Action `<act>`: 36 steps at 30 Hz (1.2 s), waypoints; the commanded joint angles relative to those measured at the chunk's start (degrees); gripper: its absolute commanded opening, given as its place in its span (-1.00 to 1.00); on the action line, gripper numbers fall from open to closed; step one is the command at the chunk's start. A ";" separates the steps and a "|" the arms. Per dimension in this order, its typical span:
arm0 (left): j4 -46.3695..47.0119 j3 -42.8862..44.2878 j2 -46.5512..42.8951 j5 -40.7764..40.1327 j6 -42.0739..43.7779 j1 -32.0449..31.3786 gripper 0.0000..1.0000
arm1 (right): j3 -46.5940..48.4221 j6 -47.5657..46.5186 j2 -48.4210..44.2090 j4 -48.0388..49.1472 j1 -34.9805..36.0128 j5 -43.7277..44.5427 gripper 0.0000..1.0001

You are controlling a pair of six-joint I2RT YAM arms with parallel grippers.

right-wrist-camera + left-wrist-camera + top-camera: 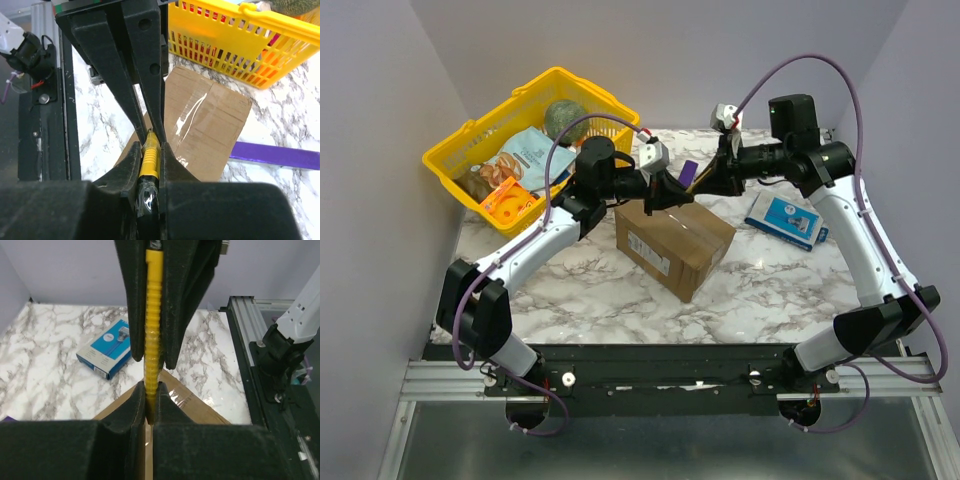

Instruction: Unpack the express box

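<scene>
The express box [672,245] is a closed brown carton with a taped seam and a label on its near side, standing mid-table. It also shows below the fingers in the left wrist view [200,405] and the right wrist view [205,120]. My left gripper [667,192] and right gripper [708,180] meet tip to tip well above the box. Both are shut on one slim yellow ribbed tool [152,315], whose black taped end [150,200] lies in the right jaws. The tool's tip hangs over the box top without touching it.
A yellow basket [470,150] with groceries stands at the back left. A slim purple box [280,155] lies behind the carton. A blue box [785,217] lies at the right, under the right arm.
</scene>
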 commanded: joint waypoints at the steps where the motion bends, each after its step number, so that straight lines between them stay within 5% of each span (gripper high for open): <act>1: -4.66 3.09 -1.10 -8.65 2.61 0.12 -0.26 | -1.96 9.40 -0.41 8.51 0.84 19.14 -0.99; 2: -9.20 3.71 -1.89 -17.29 4.52 0.30 0.02 | -2.04 11.41 -1.45 9.57 0.84 22.22 -0.99; 6: -18.19 3.63 -4.44 -37.18 7.70 1.18 0.25 | -5.21 16.53 -4.36 18.27 0.84 33.76 -0.99; 9: -23.12 2.49 -5.50 -40.93 6.84 3.37 0.26 | -2.93 9.78 -2.79 13.39 0.93 22.58 -0.99; 13: -25.42 -0.24 -6.29 -45.50 3.05 6.18 0.23 | -0.11 14.32 0.98 12.56 3.57 29.28 -0.99; 25: -21.82 -7.89 -6.03 -39.36 -10.56 11.19 0.22 | -3.89 28.13 3.45 26.45 6.20 33.33 -0.99; 30: -18.13 -10.00 -5.15 -34.27 -15.31 13.13 0.21 | -2.66 30.25 6.18 28.47 7.17 23.17 -0.99; 36: -12.94 -10.97 -4.71 -27.76 -19.44 13.66 0.18 | -2.40 24.97 7.41 28.30 12.44 35.00 -0.99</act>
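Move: Both hands hold the yellow knife high over the cardboard box. The box's left end lies about 14 cm ahead, 13 cm left and 20 cm below the left hand, and some 14 cm ahead, 16 cm left and 23 cm below the right. From the right hand, the purple box is roughly 23 cm ahead and 4 cm left, and the blue box 16 cm ahead and 25 cm right, both near 29 cm down. Left releases, swinging 20 cm left, down and forward towards the box's left end; right carries the knife forward-left. ##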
